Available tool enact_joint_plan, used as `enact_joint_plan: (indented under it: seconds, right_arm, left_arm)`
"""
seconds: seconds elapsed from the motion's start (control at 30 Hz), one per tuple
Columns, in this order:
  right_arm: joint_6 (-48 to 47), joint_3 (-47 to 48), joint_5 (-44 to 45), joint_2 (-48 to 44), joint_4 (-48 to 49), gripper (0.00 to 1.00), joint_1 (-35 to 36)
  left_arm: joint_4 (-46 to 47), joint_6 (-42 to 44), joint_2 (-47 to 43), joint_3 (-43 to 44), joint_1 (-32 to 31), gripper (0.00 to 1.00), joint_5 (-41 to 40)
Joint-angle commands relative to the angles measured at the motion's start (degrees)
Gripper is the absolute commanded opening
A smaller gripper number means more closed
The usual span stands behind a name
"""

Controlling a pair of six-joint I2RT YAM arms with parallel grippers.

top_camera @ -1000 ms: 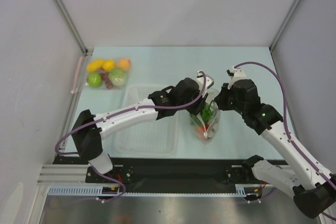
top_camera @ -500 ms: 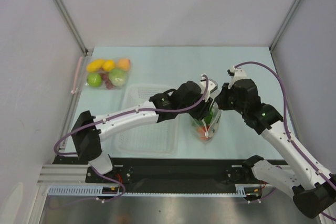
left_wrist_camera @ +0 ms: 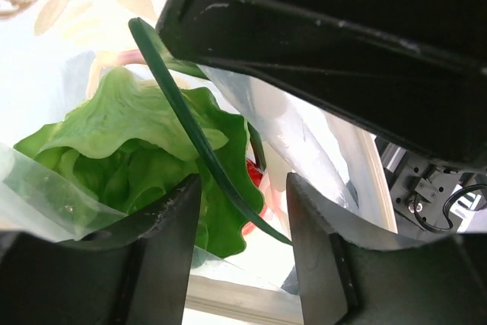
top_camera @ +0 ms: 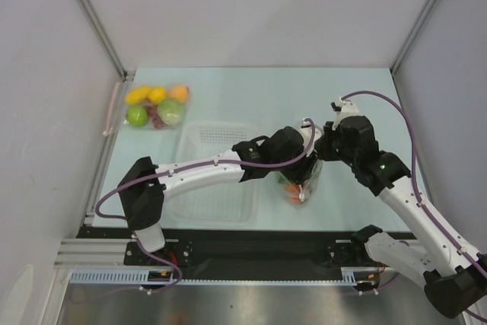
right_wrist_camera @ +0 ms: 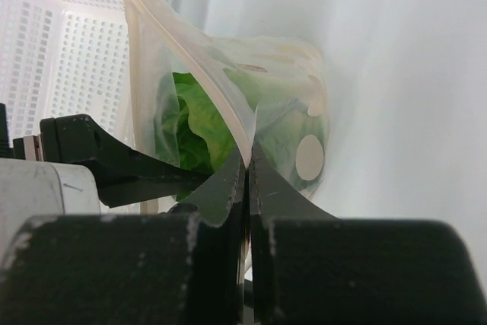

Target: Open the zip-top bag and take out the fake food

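The zip-top bag (top_camera: 307,186) stands upright just right of the basket, its mouth held open. My right gripper (top_camera: 320,153) is shut on the bag's rim (right_wrist_camera: 245,133). My left gripper (top_camera: 298,165) reaches down into the mouth, open, with nothing clamped between its fingers (left_wrist_camera: 163,256). The fake food lies below them: a green lettuce head (left_wrist_camera: 129,142), a thin dark-green stalk (left_wrist_camera: 190,127) crossing the gap, and a bit of red tomato (left_wrist_camera: 255,176). The right wrist view shows lettuce (right_wrist_camera: 202,131) and a pale oval printed (right_wrist_camera: 310,156) on the plastic.
A white perforated basket (top_camera: 217,184) sits left of the bag, under the left arm. A clear pouch of yellow, orange and green fruits (top_camera: 156,106) lies at the back left, beside a pink strip (top_camera: 114,108). Grey walls and metal posts close the sides.
My left gripper has pushed right and down into the bag's mouth, and its jaws have spread wider. The right gripper has kept its hold on the rim.
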Motion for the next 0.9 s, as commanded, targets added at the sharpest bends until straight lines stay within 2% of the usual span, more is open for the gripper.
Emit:
enact_joint_plan:
  seconds: [0.0, 0.07, 0.1, 0.13, 0.2, 0.23, 0.3, 0.87]
  right_arm:
    - [0.44, -0.08, -1.02, -1.22, 1.91, 0.0, 0.2]
    - [0.44, -0.16, -1.03, -1.31, 1.91, 0.0, 0.2]
    - [0.53, -0.34, -1.11, -1.31, 1.99, 0.0, 0.2]
    - [0.45, -0.25, -1.03, -1.49, 1.82, 0.0, 0.2]
    - [0.36, -0.34, -0.76, -1.84, 1.73, 0.0, 0.12]
    - [0.36, -0.51, -0.59, -1.93, 1.56, 0.0, 0.12]
    - [0.36, -0.78, -0.41, -2.19, 1.55, 0.0, 0.03]
    - [0.18, -2.19, -0.15, -2.28, 1.29, 0.0, -0.59]
  left_arm:
    - [2.02, -0.05, 1.72, 2.68, -0.41, 0.55, -0.99]
    - [1.85, 0.13, 3.04, 3.29, -0.41, 0.53, -0.99]
    - [1.67, 0.22, 3.39, 3.55, -0.41, 0.49, -0.99]
    - [1.5, 0.22, 3.57, 3.64, -0.41, 0.36, -0.99]
    - [1.67, 0.31, 3.4, 3.38, -0.41, 0.24, -0.99]
    - [1.76, 0.57, 3.31, 3.38, -0.41, 0.11, -2.82]
    - [1.59, 0.83, 2.43, 3.38, -0.41, 0.01, -3.36]
    - [-0.08, 0.75, -11.98, 2.77, -0.33, 0.01, -5.48]
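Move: The dark green stalk already lies between the left hand's open fingers inside the bag, about 1 cm ahead, 1 cm right and 1 cm below. The lettuce sits roughly 3 cm ahead of the left hand, level sideways and 5 cm below; the red food is some 4 cm back, 4 cm left and 6 cm below. From the right hand, the stalk lies about 5 cm back, 2 cm left and 6 cm lower. The left fingers shut on the stalk and lift about 7 cm; the right keeps pinching the bag's edge. ##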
